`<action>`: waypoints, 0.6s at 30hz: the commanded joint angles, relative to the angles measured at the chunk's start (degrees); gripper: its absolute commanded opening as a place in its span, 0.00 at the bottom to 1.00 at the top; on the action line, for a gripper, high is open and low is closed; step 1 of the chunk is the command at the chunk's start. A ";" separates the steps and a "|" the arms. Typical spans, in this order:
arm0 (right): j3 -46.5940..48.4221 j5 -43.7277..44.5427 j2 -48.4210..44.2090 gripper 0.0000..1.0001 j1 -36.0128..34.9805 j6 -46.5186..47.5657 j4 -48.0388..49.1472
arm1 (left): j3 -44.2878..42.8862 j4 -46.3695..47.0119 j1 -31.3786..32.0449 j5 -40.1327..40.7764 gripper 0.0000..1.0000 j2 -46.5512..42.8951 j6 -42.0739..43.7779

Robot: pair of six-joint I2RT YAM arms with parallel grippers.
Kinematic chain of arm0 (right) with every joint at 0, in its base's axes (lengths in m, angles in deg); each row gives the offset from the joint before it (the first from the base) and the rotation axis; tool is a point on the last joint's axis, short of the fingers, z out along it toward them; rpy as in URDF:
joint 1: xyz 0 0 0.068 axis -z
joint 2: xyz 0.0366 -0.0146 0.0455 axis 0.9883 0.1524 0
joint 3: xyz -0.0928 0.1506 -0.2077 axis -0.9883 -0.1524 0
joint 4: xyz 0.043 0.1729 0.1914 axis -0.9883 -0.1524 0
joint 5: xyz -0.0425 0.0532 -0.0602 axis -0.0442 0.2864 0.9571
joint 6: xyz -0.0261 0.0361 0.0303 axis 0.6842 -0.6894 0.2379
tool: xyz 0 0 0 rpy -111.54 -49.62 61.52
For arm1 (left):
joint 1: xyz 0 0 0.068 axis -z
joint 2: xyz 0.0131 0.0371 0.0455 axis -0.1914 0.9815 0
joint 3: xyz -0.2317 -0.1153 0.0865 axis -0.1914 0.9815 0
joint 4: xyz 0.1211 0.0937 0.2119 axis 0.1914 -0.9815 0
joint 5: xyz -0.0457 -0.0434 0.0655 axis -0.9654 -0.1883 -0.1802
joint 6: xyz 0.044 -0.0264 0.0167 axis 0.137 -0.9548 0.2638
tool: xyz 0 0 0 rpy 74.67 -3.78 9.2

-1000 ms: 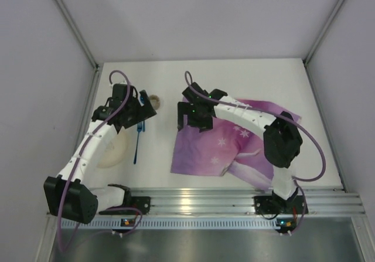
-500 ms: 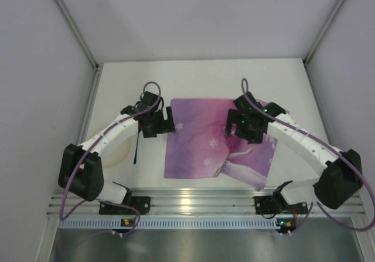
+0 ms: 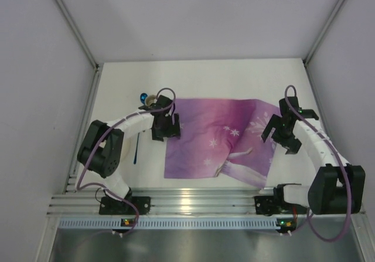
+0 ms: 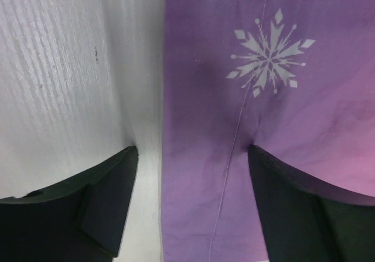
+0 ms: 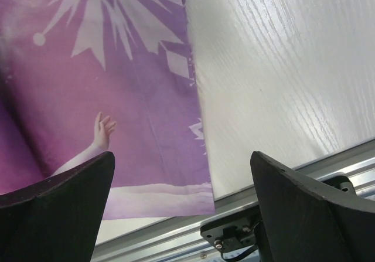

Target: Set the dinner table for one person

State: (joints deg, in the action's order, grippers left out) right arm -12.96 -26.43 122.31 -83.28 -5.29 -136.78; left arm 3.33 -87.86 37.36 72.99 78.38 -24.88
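Note:
The dinner table [image 3: 234, 77] is a white tabletop. A purple princess placemat [image 3: 211, 136] lies spread on it near the front. My left gripper [image 3: 166, 127] is open and low over the placemat's left edge. In the left wrist view the left gripper [image 4: 193, 206] straddles that edge, with placemat [image 4: 263, 98] on the right and bare table [image 4: 70, 68] on the left. My right gripper [image 3: 281, 134] is open over the placemat's right edge. In the right wrist view the right gripper [image 5: 184, 200] straddles that edge, with placemat [image 5: 105, 98] and table [image 5: 281, 68] on either side. Neither gripper holds anything.
A blue-handled utensil [image 3: 136, 147] lies left of the placemat. A small cup [image 3: 151, 101] with a blue item [image 3: 142, 97] stands behind the left gripper. The aluminium rail [image 3: 199, 200] runs along the near edge and shows in the right wrist view [image 5: 176, 238]. Grey walls enclose three sides.
The right gripper has swung outward to the placemat's right edge. The placemat still lies partly folded. The left gripper has shifted slightly right, uncovering the cup.

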 commanded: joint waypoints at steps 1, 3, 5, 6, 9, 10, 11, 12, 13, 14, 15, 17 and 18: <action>0.77 0.12 4.35 1.00 1.60 2.53 2.32 | -0.85 2.83 0.74 0.14 0.77 2.34 0.44; 0.68 -1.11 8.29 1.00 3.89 2.36 4.59 | -0.94 3.10 0.66 0.31 0.69 2.79 0.44; 0.68 -1.20 11.03 1.00 4.24 2.36 6.27 | -0.94 3.10 0.74 0.40 0.54 3.23 0.44; 0.51 -1.20 13.65 0.98 4.24 2.36 7.06 | -0.94 2.93 0.74 0.40 0.49 3.32 0.44; -0.11 -2.86 18.06 0.90 4.24 2.27 10.23 | -1.03 2.57 0.74 0.14 0.27 3.23 0.52; -0.37 -3.39 18.85 0.83 4.15 2.10 12.15 | -1.11 2.57 0.74 0.31 0.23 3.14 0.52; -0.55 -5.05 20.08 0.79 4.15 2.10 13.21 | -1.12 2.40 0.74 0.31 0.15 3.14 0.52; -0.98 -5.76 20.62 0.75 4.07 2.01 14.01 | -1.29 2.05 0.74 0.40 0.12 3.05 0.61; -1.16 -6.38 21.14 0.65 3.80 1.83 15.49 | -1.29 2.04 0.74 0.31 0.09 3.05 0.61; -1.25 -7.69 21.84 0.57 3.45 1.83 16.20 | -1.38 1.87 0.66 0.40 0.06 2.97 0.70; -1.25 -7.96 22.37 0.51 3.01 1.83 16.65 | -1.55 1.78 0.66 0.49 0.00 2.97 0.61; -0.73 -7.62 23.60 0.31 0.74 1.92 17.00 | -1.82 1.26 0.66 0.75 0.00 2.97 0.53; -0.29 -7.53 23.96 0.25 0.38 2.18 17.09 | -2.08 0.99 0.66 0.84 0.00 2.97 0.44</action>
State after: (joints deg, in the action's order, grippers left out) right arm -13.51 -32.61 143.47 -80.66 -2.93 -125.17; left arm 2.48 -85.81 37.84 73.17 80.54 -24.55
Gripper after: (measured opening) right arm 0.299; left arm 0.017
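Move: The purple cloth's left edge lies almost at the left fingertips, about 1 cm ahead, 1 cm right and 1 cm below, with the fork 12 cm left and 2 cm back, the spoon 9 cm left and 9 ahead, and the cup 6 cm left and 14 ahead. Its right edge sits some 8 cm under the right hand, 3 cm ahead and 1 cm left. From that hand, the cloth's slanting fold is about 14 cm left and 7 ahead, its near corner 13 back and 5 left. The purple cloth is taken at both side edges: the left hand stays almost in place, easing forward barely 1 cm, and shuts its fingers to pinch the left edge. The right hand drops about 8 cm, drifting some 2 to 3 cm forward and tilting around 10 degrees, and from wide open closes most of the way on the right edge, bunching cloth between the fingertips. ##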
